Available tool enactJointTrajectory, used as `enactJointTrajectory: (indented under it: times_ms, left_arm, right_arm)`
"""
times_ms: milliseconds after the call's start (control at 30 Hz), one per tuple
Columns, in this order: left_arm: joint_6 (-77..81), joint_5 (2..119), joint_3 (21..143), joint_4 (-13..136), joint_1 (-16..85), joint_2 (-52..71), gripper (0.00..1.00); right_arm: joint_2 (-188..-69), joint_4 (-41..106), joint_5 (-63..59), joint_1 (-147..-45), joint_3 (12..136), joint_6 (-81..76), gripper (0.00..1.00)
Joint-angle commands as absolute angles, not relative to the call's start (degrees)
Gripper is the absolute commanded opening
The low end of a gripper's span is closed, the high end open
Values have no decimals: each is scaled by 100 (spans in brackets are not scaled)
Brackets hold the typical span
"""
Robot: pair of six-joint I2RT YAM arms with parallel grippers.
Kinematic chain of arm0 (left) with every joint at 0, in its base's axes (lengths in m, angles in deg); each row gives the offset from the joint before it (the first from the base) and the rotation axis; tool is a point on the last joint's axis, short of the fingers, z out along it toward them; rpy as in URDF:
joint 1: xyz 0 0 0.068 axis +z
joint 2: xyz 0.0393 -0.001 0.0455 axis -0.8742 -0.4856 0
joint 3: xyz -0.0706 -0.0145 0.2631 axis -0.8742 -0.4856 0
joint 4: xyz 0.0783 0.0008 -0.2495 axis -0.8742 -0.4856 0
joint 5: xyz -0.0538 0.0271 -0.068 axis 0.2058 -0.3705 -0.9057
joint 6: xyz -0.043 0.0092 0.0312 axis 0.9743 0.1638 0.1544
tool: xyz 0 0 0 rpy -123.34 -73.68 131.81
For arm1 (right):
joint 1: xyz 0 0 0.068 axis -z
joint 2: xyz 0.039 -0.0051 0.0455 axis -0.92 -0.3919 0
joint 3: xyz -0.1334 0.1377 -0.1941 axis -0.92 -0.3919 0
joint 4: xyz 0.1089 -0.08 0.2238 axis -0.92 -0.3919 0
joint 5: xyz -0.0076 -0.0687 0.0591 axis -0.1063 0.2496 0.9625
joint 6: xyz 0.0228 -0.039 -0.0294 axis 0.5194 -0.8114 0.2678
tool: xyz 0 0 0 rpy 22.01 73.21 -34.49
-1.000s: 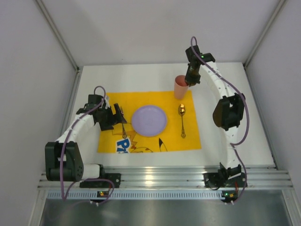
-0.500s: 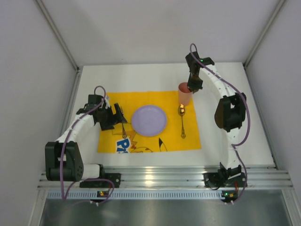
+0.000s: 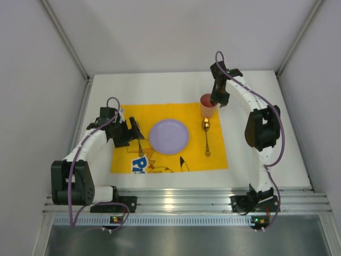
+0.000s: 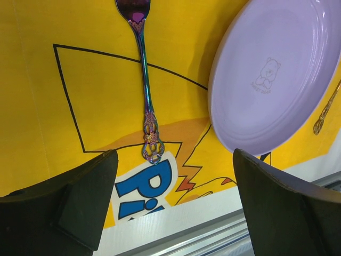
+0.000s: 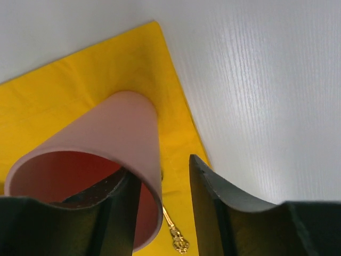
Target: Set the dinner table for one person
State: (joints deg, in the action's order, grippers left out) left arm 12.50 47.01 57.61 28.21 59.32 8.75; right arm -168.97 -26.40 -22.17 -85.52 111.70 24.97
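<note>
A pink cup [image 3: 208, 105] stands upright on the far right corner of the yellow placemat [image 3: 176, 160], on the white dinner table [image 3: 256, 154]. My right gripper [image 3: 217, 98] is open over the cup's rim. In the right wrist view one finger reaches inside the cup [image 5: 101, 154], while the other stands clear of its wall. A gold spoon [image 3: 206, 136] lies right of the lilac plate [image 3: 168, 136]. An iridescent fork [image 4: 146, 90] lies left of the plate [image 4: 272, 80]. My left gripper [image 4: 175, 157] is open and empty, just above the fork's handle end.
An aluminium rail [image 3: 181, 200] runs along the near edge by the arm bases. Grey enclosure walls [image 3: 42, 106] close in the left, right and far sides. Bare white table [image 5: 256, 80] lies right of the placemat.
The right gripper moved the cup slightly rightwards and it now stands upright on the placemat corner. The jaws have parted from the cup wall. The left arm is unchanged.
</note>
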Motion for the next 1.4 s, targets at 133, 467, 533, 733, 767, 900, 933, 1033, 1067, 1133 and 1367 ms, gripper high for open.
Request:
enactJointTrajectory:
  times_ms: [133,467,533,733,767,900,933,1033,1067,1133,1367]
  left_arm:
    - [1138,4631,5714,3032,5910,936,94]
    - [1164,4622,5776,2953,5910,892,94]
    - [1173,4605,5837,2918,5910,875,94]
    - [1190,4710,6013,2742,5910,945,95]
    - [1199,4754,6031,2690,5910,962,95]
    - [1261,4938,6127,2549,5910,1033,95]
    - [1287,4974,6136,2531,5901,1103,95]
    - [1445,5026,6189,2478,5884,1217,95]
    - [1471,5061,6215,2461,5866,1226,96]
    - [1489,5158,6320,2347,5770,1287,96]
    - [1323,5773,6917,1670,5594,1525,96]
  right_arm:
    - [-16361,-2426,-2142,-8574,11148,2446,57]
    - [-15361,-2417,-1922,-8565,11911,2244,60]
    - [-15070,-2234,-1800,-8574,11921,2182,59]
    - [-13103,-933,-1335,-8565,10088,1787,69]
    - [-12543,-819,-1255,-8574,9414,1751,72]
    - [-11195,-659,-729,-8565,7899,1777,84]
    - [-10923,-694,-561,-8565,7322,1821,87]
    - [-9642,-939,-323,-8574,6371,2040,90]
    - [-9402,-1019,-288,-8574,6166,2085,91]
    - [-8710,-1177,-139,-8574,5658,2216,94]
    - [-7440,-1380,213,-8582,4960,2718,100]
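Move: The cup stands upright on the mat's far right corner. Its middle is about 3 cm left of the right hand, level with it fore and aft and some 4 cm lower, and one finger is inside the rim with the other outside. The spoon lies about 11 cm nearer and 3 cm left of that hand, the plate 10 cm nearer and 19 cm left, both about 9 cm below. From the left hand the cup is some 16 cm ahead and 29 cm right. The right hand, its fingers already parting, opens further to let go of the cup's wall, rises almost straight up out of the rim by some 20 cm, then sweeps back about 28 cm towards its base, sinking again on the way to end about 14 cm above its starting height, with the fingers swinging forward and leftward and spreading fully. Towards the end the wide-open left hand also lifts about 4 cm away from the fork and mat. ##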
